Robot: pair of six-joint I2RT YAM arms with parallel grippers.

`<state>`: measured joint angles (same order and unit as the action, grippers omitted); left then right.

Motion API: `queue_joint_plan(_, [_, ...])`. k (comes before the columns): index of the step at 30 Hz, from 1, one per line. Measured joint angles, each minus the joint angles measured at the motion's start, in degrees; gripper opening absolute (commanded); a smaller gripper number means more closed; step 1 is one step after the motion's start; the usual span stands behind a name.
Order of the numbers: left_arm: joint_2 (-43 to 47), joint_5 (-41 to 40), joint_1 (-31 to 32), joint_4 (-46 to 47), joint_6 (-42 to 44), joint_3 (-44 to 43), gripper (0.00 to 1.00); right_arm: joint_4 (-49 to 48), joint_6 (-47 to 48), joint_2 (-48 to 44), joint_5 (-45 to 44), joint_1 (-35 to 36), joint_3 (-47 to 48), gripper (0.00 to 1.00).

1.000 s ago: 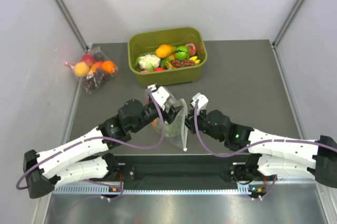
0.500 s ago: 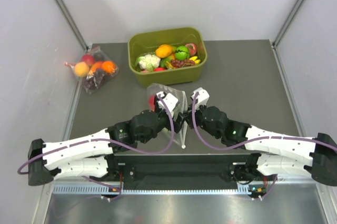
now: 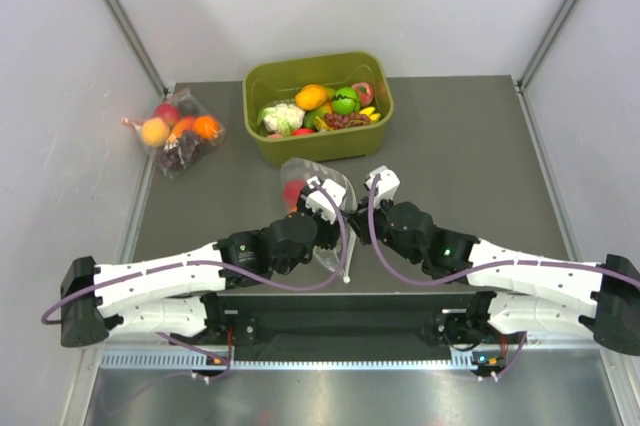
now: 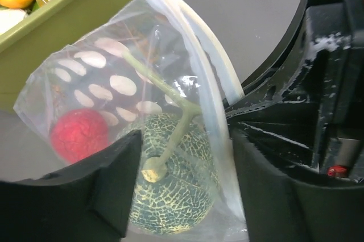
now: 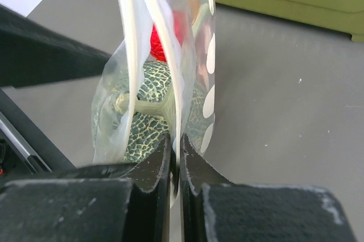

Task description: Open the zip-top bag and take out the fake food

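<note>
The zip-top bag (image 3: 325, 186), clear with white dots, stands tilted between the two arms. Inside it lie a dark green netted pumpkin (image 4: 176, 191) with a pale stem and a red round fruit (image 4: 79, 135). My left gripper (image 4: 185, 162) is open, one finger on each side of the pumpkin, with bag plastic lying against the right finger. My right gripper (image 5: 176, 145) is shut on the bag's white zip edge (image 5: 177, 83). The pumpkin (image 5: 149, 122) and the red fruit (image 5: 162, 40) show through the plastic. A bit of orange fruit shows in the bag.
A green tub (image 3: 318, 146) of toy produce stands just behind the bag and also shows as the tub (image 4: 68, 32) in the left wrist view. A smaller clear bag of fruit (image 3: 180, 131) lies at the far left by the wall.
My left gripper has come round to the bag and now straddles the pumpkin, its jaws a little narrower. The bag has shifted toward the tub. The right gripper keeps its hold.
</note>
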<state>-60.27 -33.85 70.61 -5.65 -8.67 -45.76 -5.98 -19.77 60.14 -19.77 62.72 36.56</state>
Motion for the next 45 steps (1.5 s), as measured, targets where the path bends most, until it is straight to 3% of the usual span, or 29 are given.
queue_joint_plan(4, [-0.74, -0.22, 0.0, -0.35, -0.37, 0.0, 0.06, 0.11, 0.0, -0.28, -0.02, 0.0, 0.0, 0.0])
queue_joint_plan(5, [-0.74, -0.42, 0.0, -0.55, -0.42, 0.0, 0.01, 0.2, 0.0, -0.39, -0.02, 0.0, 0.0, 0.0])
queue_joint_plan(16, [7.8, -4.22, 0.0, -7.17, -1.46, 0.02, 0.0, 3.89, -2.19, -4.09, -1.05, -3.15, -2.56, 0.0])
queue_joint_plan(19, [10.36, -5.49, 0.0, -9.29, -1.99, 0.02, 0.0, 4.81, -2.58, -4.59, -1.51, -4.13, -2.97, 0.05])
queue_joint_plan(21, [10.51, -5.68, 0.0, -9.92, -2.16, 0.02, 0.0, 5.07, -2.89, -4.63, -1.6, -4.26, -3.19, 0.14])
queue_joint_plan(23, [10.1, -5.66, 0.0, -10.1, -2.21, 0.04, 0.0, 5.46, -3.15, -4.63, -1.7, -4.33, -3.19, 0.31])
queue_joint_plan(27, [8.28, -5.6, 0.0, -9.55, -2.19, 0.17, 0.0, 6.4, -3.96, -4.52, -1.75, -4.46, -3.54, 0.45])
queue_joint_plan(37, [2.4, -3.91, 0.0, -5.49, -2.14, 0.26, 0.0, 9.38, -6.34, -9.94, -1.44, -3.56, -6.29, 0.52])
queue_joint_plan(45, [0.94, -2.84, 0.0, -4.17, -1.62, -0.04, 0.0, 11.47, -2.58, -19.28, -1.75, 4.39, -2.62, 0.54])
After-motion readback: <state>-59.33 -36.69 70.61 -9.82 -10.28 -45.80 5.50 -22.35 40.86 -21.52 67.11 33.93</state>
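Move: The bag's left lip stands nearly upright between the left hand's open fingers, some 2 cm to its right and level with it; the melon lies about 4 cm ahead, 3 cm left and 10 cm below. The red ball is roughly 12 cm ahead, 9 cm left and 12 cm down, the green bin about 28 cm ahead, 4 cm left. The right hand already pinches the right lip; from it the melon lies some 4 cm ahead, 7 cm left and 10 cm below. The left fingers shut on the bag's left lip and draw about 5 cm left and a little up, while the right hand, still gripping the right lip, pulls some 4 cm the other way, to widen the mouth. The right fingers then open to about half and let go, the hand sinking 2 or 3 cm more before it backs off and climbs about 8 cm clear of the lip, as the left hand keeps its pinch but eases back right and down to finish only 1.5 cm left of its start. ##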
